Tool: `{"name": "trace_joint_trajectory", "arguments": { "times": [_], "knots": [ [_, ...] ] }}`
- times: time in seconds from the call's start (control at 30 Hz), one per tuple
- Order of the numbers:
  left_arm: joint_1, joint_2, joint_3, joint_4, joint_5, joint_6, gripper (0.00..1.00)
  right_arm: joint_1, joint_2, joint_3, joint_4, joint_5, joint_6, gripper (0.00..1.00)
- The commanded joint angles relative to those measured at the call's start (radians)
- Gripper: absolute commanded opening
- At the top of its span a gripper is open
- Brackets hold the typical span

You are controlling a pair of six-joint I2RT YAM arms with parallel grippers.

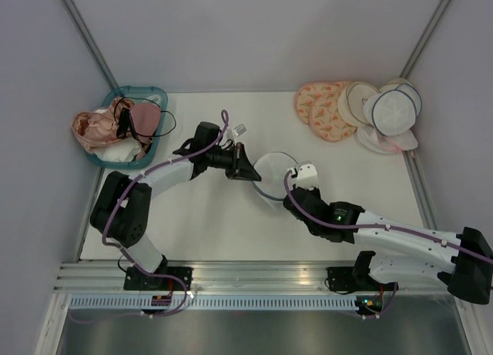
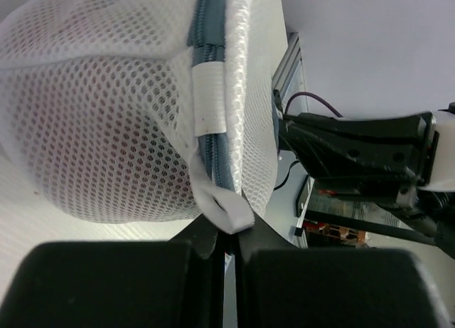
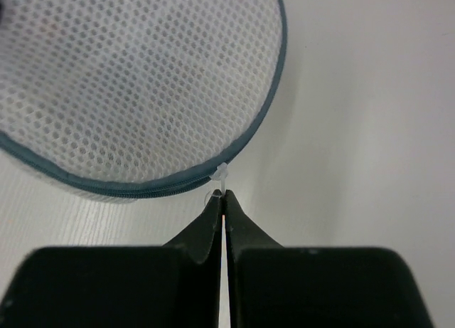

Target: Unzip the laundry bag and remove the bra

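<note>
The laundry bag (image 1: 271,172), a white mesh dome with dark blue zipper trim (image 2: 210,72), sits mid-table between both arms. My left gripper (image 2: 229,235) is shut on the bag's white fabric loop (image 2: 225,211) at its left side. On the bag's near right edge, my right gripper (image 3: 223,198) is shut on the small clear zipper pull (image 3: 221,176). The zipper (image 3: 142,188) looks closed along the part that shows. Only a dim pinkish shade (image 2: 124,139) comes through the mesh, so the bra stays hidden.
A teal basket (image 1: 139,91) with pink garments stands at the back left. Several round peach, cream and white bags (image 1: 356,110) are heaped at the back right. A small white camera mount sits behind the left gripper. Walls close in on three sides.
</note>
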State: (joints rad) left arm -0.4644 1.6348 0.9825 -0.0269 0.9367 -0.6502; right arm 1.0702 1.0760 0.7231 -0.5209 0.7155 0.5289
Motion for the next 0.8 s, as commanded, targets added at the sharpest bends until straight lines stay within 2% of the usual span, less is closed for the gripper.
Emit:
{"name": "trace_joint_trajectory", "arguments": {
  "times": [0.0,0.03,0.07,0.1,0.17,0.23,0.27,0.33,0.4,0.53,0.67,0.77],
  "knots": [
    [0.007,0.112,0.129,-0.076,0.065,0.112,0.05,-0.007,-0.053,-0.004,0.053,-0.037,-0.038,0.00],
    [0.007,0.131,0.148,-0.074,0.057,0.106,0.29,-0.009,-0.068,-0.011,0.080,-0.081,-0.043,0.00],
    [0.007,0.148,0.168,-0.068,0.027,0.090,0.43,-0.007,-0.074,-0.025,0.093,-0.105,-0.050,0.00],
    [0.007,0.143,0.168,-0.061,0.008,0.083,0.63,-0.007,-0.080,-0.028,0.107,-0.119,-0.050,0.00],
    [0.007,0.105,0.128,-0.056,-0.086,0.055,0.84,-0.007,-0.083,-0.036,0.117,-0.163,-0.052,0.00],
    [0.007,0.008,0.081,-0.054,-0.160,0.035,0.99,-0.007,-0.083,-0.037,0.136,-0.192,-0.052,0.00],
    [0.007,-0.028,0.026,-0.064,-0.232,0.017,1.00,-0.007,-0.082,-0.039,0.143,-0.229,-0.050,0.01],
    [0.007,-0.151,-0.075,-0.070,-0.274,-0.009,1.00,-0.007,-0.079,-0.040,0.174,-0.281,-0.052,0.00],
    [0.006,-0.241,-0.143,-0.065,-0.321,-0.057,1.00,-0.007,-0.074,-0.039,0.196,-0.405,-0.062,0.00],
    [-0.003,-0.458,-0.312,0.021,-0.337,-0.179,1.00,-0.007,-0.070,-0.065,0.353,-0.690,-0.070,0.00],
    [-0.048,-0.501,-0.422,0.139,-0.322,-0.314,1.00,-0.006,-0.047,-0.090,0.439,-0.781,-0.060,0.01],
    [-0.085,-0.457,-0.444,0.244,-0.303,-0.382,1.00,-0.006,-0.025,-0.093,0.470,-0.795,-0.061,0.00]
  ]
}}
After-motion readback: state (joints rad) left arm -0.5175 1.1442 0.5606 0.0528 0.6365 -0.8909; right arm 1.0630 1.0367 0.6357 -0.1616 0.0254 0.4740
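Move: Between the left fingers the white tab at the zip's end is already pinched; the zip puller held by the right fingers lies about 10 cm to this hand's right and 4 cm back. The mesh bag's middle is some 6 cm right, 1 cm back and 3 cm below the left hand. From the right hand the puller is in its grip, the tab about 10 cm left and 4 cm ahead, the bag's middle about 5 cm left, 3 cm ahead and 3 cm below. Opening wide, the left fingers let go of the white tab while the hand pokes forward about 3 cm and dips slightly, then it draws back some 9 cm and left about 5, turning counter-clockwise. Still pinching the puller, the right hand sweeps left about 11 cm and back 6, closing on the left hand and swinging round counter-clockwise some 30 degrees. ##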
